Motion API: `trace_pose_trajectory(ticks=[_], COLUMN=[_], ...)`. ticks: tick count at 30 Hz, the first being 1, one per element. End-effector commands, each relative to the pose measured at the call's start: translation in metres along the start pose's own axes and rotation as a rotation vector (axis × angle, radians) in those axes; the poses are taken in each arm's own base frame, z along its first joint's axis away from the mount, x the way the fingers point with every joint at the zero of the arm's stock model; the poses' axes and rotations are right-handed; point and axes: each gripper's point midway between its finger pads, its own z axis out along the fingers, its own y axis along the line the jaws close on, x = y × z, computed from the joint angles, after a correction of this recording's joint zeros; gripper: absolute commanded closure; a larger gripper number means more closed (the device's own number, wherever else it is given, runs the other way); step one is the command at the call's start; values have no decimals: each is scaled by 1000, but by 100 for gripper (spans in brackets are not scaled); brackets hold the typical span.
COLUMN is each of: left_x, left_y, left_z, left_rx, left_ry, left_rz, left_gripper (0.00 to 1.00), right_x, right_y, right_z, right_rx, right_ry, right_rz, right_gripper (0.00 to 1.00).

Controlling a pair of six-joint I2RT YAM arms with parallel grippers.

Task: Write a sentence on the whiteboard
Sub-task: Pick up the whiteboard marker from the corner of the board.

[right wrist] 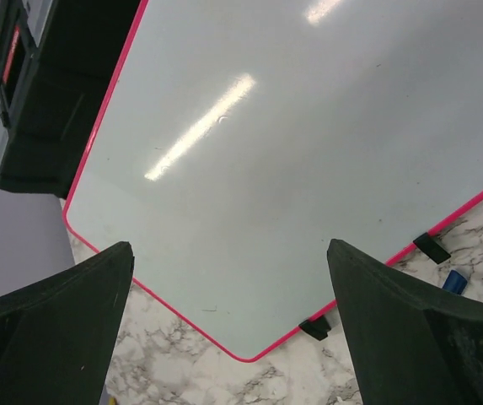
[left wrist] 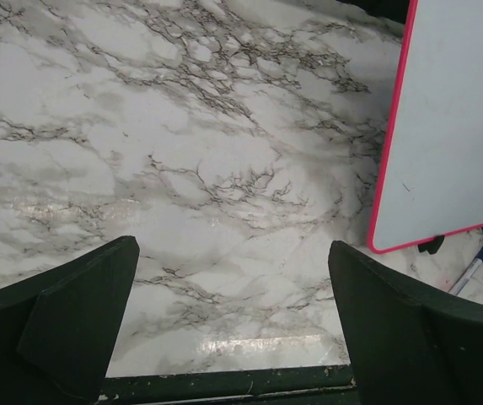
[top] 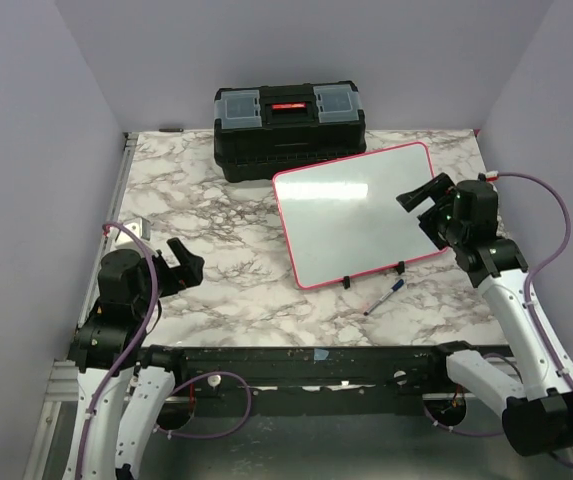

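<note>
The whiteboard (top: 361,215) lies flat on the marble table right of centre, white and blank with a pink rim and small black feet. A blue-capped marker (top: 384,297) lies on the table just in front of its near edge. My right gripper (top: 424,193) hovers over the board's right part, open and holding nothing; in the right wrist view the whiteboard (right wrist: 292,160) fills the frame between the spread fingers (right wrist: 64,321). My left gripper (top: 188,258) is open over bare marble at the left, well apart from the whiteboard (left wrist: 452,126) and the marker (left wrist: 474,268).
A black toolbox (top: 288,128) with a red handle stands at the back, touching or just behind the board's far left corner, and the toolbox (right wrist: 22,93) also shows in the right wrist view. Purple walls enclose the table on three sides. A small metal bracket (top: 138,226) sits at the left edge.
</note>
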Motion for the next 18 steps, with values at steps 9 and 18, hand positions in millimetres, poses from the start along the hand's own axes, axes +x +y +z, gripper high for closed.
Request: trace_pose_trajectory(ticks=[9,18], left_x=[-7,-2], left_y=[13,11], left_z=[0,9], left_rx=[-63,-46], left_ry=[-43,7], left_rz=[-33,-29], left_gripper=[2,2], right_x=[41,87], right_y=[-73,-94], right_z=[4,-12], right_rx=[338,439], right_ry=[120,233], right_rz=[-1,-93], right_gripper=[0,3])
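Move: The marker lies on the table just off the board's near edge, about 11 cm back from the open right hand, some 4 cm to its left and roughly 20 cm below. At about the same depth, the right black clip sits some 3 cm back and straight below; the left clip is about 7 cm back and 14 cm left, and the whiteboard's middle about 11 cm ahead and 12 cm left. From the left hand the marker is about 48 cm to the right, level fore and aft. The right hand, after a small start forward, sinks about 8.5 cm and draws back some 5 cm towards its base, coming down off the whiteboard's face towards the marker beside the near edge. As it goes the wrist tips the fingers some 20 degrees further down, and they stay wide open, still well above the table and touching neither the board nor the marker. ##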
